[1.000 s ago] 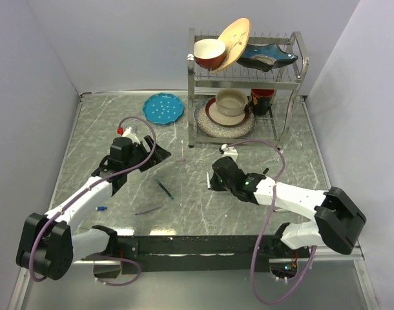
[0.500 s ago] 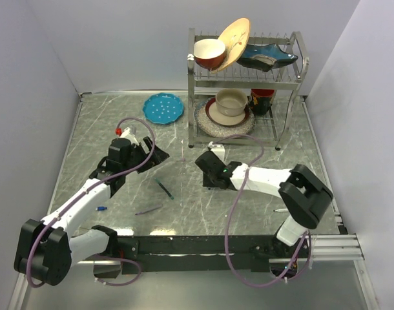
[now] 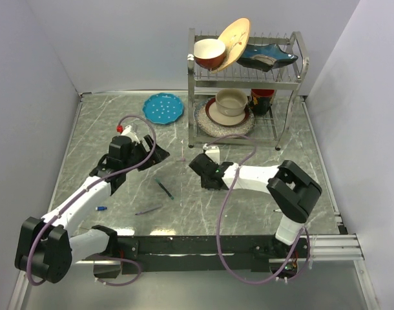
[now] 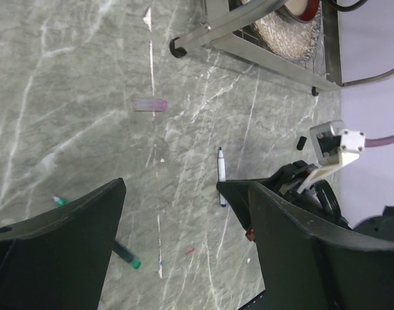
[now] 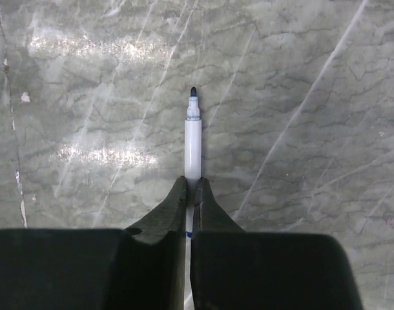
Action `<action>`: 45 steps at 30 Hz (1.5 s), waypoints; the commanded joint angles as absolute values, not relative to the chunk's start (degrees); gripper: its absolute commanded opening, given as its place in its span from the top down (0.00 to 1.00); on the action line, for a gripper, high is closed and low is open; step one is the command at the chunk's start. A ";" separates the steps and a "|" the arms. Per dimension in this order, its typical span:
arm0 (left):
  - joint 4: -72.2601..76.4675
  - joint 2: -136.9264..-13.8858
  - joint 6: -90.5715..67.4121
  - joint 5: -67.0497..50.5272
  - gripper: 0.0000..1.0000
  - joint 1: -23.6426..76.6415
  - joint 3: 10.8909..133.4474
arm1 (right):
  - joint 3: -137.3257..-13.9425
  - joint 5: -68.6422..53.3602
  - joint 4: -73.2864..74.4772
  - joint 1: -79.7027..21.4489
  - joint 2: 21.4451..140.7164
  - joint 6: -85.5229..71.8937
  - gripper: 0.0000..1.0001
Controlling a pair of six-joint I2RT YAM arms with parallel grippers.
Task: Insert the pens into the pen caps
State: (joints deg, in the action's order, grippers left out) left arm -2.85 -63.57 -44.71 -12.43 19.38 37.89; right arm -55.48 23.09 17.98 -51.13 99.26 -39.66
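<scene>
My right gripper (image 5: 192,184) is shut on a white pen (image 5: 193,139) whose dark blue tip points away from it, just over the marble table (image 3: 119,123). In the top view that gripper (image 3: 205,175) sits at the table's middle. My left gripper (image 4: 171,185) is open with nothing between its fingers, and hovers left of centre (image 3: 158,154). Below it lie a dark green pen (image 4: 124,256) and a small pinkish cap (image 4: 150,104). A blue cap (image 3: 101,208) lies near the left arm. A small black cap (image 4: 301,142) lies further right.
A metal dish rack (image 3: 289,77) with bowls and plates stands at the back right. A blue plate (image 3: 163,107) lies at the back, left of it. A thin dark stick (image 3: 148,210) lies near the front edge. The right arm's cable (image 3: 239,194) loops over the table.
The right arm has swung left toward the table's middle, its elbow folding in. Its jaws are shut on the white pen. The left arm has hardly moved.
</scene>
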 commanded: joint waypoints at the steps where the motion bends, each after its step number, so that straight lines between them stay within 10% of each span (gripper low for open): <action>1: 3.24 -66.17 -47.01 -15.12 0.20 20.56 38.33 | -50.54 21.45 13.73 -51.50 92.12 -39.11 1.00; 27: 15.38 -85.86 -53.70 -13.80 0.30 39.55 46.31 | -37.88 11.43 -2.11 -53.61 66.27 -37.71 1.00; 30: 16.43 -87.18 -54.32 -14.68 0.40 40.69 47.19 | -37.62 11.95 -2.02 -53.88 65.30 -37.88 1.00; 35: 17.14 -87.71 -55.02 -16.78 0.98 42.01 48.16 | -37.09 12.57 -0.88 -53.96 63.90 -38.32 0.99; 39: 17.40 -85.53 -54.14 -19.59 0.99 42.01 48.51 | -34.55 9.15 -2.45 -53.96 60.92 -39.02 0.62; 45: 19.59 -82.71 -51.33 -22.67 0.99 42.01 47.82 | -28.92 1.59 -7.90 -53.53 53.88 -40.69 0.46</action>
State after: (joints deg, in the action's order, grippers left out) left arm 15.16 -86.67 -53.56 -18.79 41.93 46.59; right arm -30.61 6.52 -2.17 -53.49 57.43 -39.51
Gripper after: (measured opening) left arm 0.081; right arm 0.526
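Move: The right hand already pinches the white pen near the table, the pen's middle about 2 cm ahead of its pads. From the open left hand that pen lies roughly 19 cm right, 3 cm back and 16 cm below. From the right hand, the pink cap is some 11 cm ahead and 13 cm left, and the green pen about 4 cm back and 20 cm left, both at about its own height. Right hand lifts pen about 12 cm, left travels some 17 cm right and pinches it, then right releases. ##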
